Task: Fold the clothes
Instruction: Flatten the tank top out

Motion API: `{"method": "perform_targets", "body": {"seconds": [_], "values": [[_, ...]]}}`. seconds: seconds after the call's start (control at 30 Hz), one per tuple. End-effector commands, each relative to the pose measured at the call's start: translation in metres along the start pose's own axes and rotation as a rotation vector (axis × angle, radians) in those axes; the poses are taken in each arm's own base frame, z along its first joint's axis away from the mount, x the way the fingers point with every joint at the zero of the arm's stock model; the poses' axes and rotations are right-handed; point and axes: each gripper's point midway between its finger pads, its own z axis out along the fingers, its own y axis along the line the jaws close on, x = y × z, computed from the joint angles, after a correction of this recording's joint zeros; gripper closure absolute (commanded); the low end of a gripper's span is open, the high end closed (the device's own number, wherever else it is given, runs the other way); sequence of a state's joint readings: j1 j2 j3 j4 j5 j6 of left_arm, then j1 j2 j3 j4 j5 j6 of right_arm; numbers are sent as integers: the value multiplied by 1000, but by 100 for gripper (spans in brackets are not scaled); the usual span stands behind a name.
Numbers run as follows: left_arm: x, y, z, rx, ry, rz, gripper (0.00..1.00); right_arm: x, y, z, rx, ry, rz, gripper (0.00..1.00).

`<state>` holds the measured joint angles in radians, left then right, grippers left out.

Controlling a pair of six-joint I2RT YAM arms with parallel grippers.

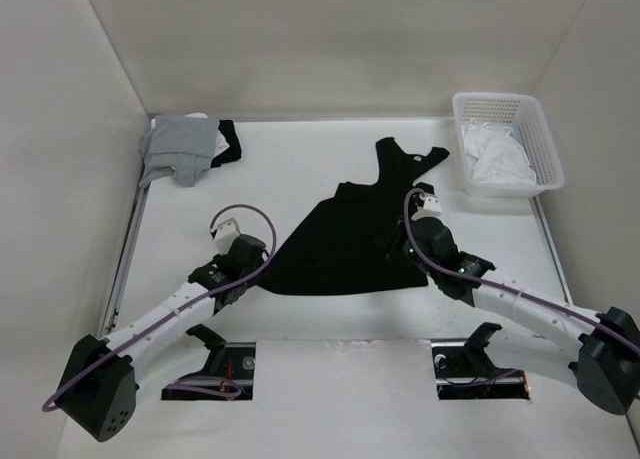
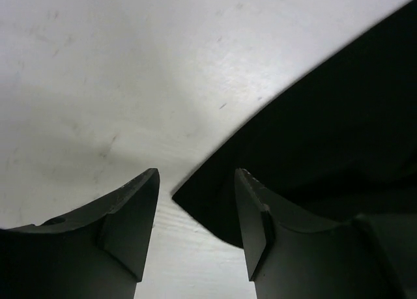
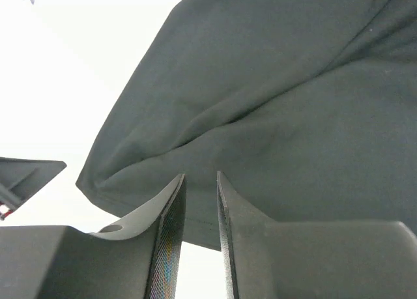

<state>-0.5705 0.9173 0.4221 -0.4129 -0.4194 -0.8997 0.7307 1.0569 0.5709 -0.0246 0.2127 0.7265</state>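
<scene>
The clothes (image 1: pixel 345 234), one black sleeveless garment, lie spread flat mid-table with the straps at the far end and the wide hem nearest the arms. My left gripper (image 1: pixel 262 262) is low at the hem's left corner. In the left wrist view its jaws (image 2: pixel 197 172) stand apart, and that pointed corner of the clothes (image 2: pixel 326 116) lies on the table between them. My right gripper (image 1: pixel 398 247) hovers over the hem's right side. Its jaws (image 3: pixel 201 175) stand a narrow gap apart, and the hem edge of the clothes (image 3: pixel 273 84) shows through the gap.
A white basket (image 1: pixel 540 129) holding a white cloth (image 1: pixel 495 159) stands at the back right. A light grey garment (image 1: pixel 183 144) lies bunched at the back left with something dark (image 1: pixel 230 139) beside it. White walls close in the table on three sides.
</scene>
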Motion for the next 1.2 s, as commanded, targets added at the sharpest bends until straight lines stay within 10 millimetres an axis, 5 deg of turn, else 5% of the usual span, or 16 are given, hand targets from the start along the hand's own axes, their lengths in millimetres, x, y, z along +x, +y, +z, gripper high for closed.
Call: {"method": "perform_targets", "body": {"seconds": [0.0, 0.27, 0.57, 0.77, 1.17], "values": [[17, 10, -2, -54, 77, -31, 54, -6, 10, -7, -67, -51, 19, 70], [27, 5, 2, -55, 121, 20, 66, 1, 7, -7, -87, -50, 22, 69], [28, 6, 15, -74, 122, 43, 62, -2, 11, -10, -104, -61, 35, 69], [30, 4, 15, -61, 139, 42, 83, -1, 13, -11, -106, -59, 40, 69], [25, -1, 3, -20, 136, 17, 99, -9, 13, -17, -108, -81, 39, 68]]}}
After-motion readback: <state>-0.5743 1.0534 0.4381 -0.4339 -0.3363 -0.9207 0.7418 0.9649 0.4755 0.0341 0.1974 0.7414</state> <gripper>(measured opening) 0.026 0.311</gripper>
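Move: The tank top's near left hem corner lies just under the left hand, about 2 cm back, 1 cm right and 3 cm below the open fingertips. From that hand the near right hem corner is some 36 cm right and 3 cm back, and the grey cloth about 27 cm ahead and 18 cm left. The corner being gone for lies roughly 30 cm left, 6 cm back and 11 cm below the right hand. The tank top's near left hem corner is what the left hand goes for: it sinks about 3 cm while easing back some 2 cm, its fingers tipping down roughly 10 degrees. Staying low, it shifts forward a little over 1 cm and back again, shutting its half-open fingers almost fully to pinch the corner's edge. ##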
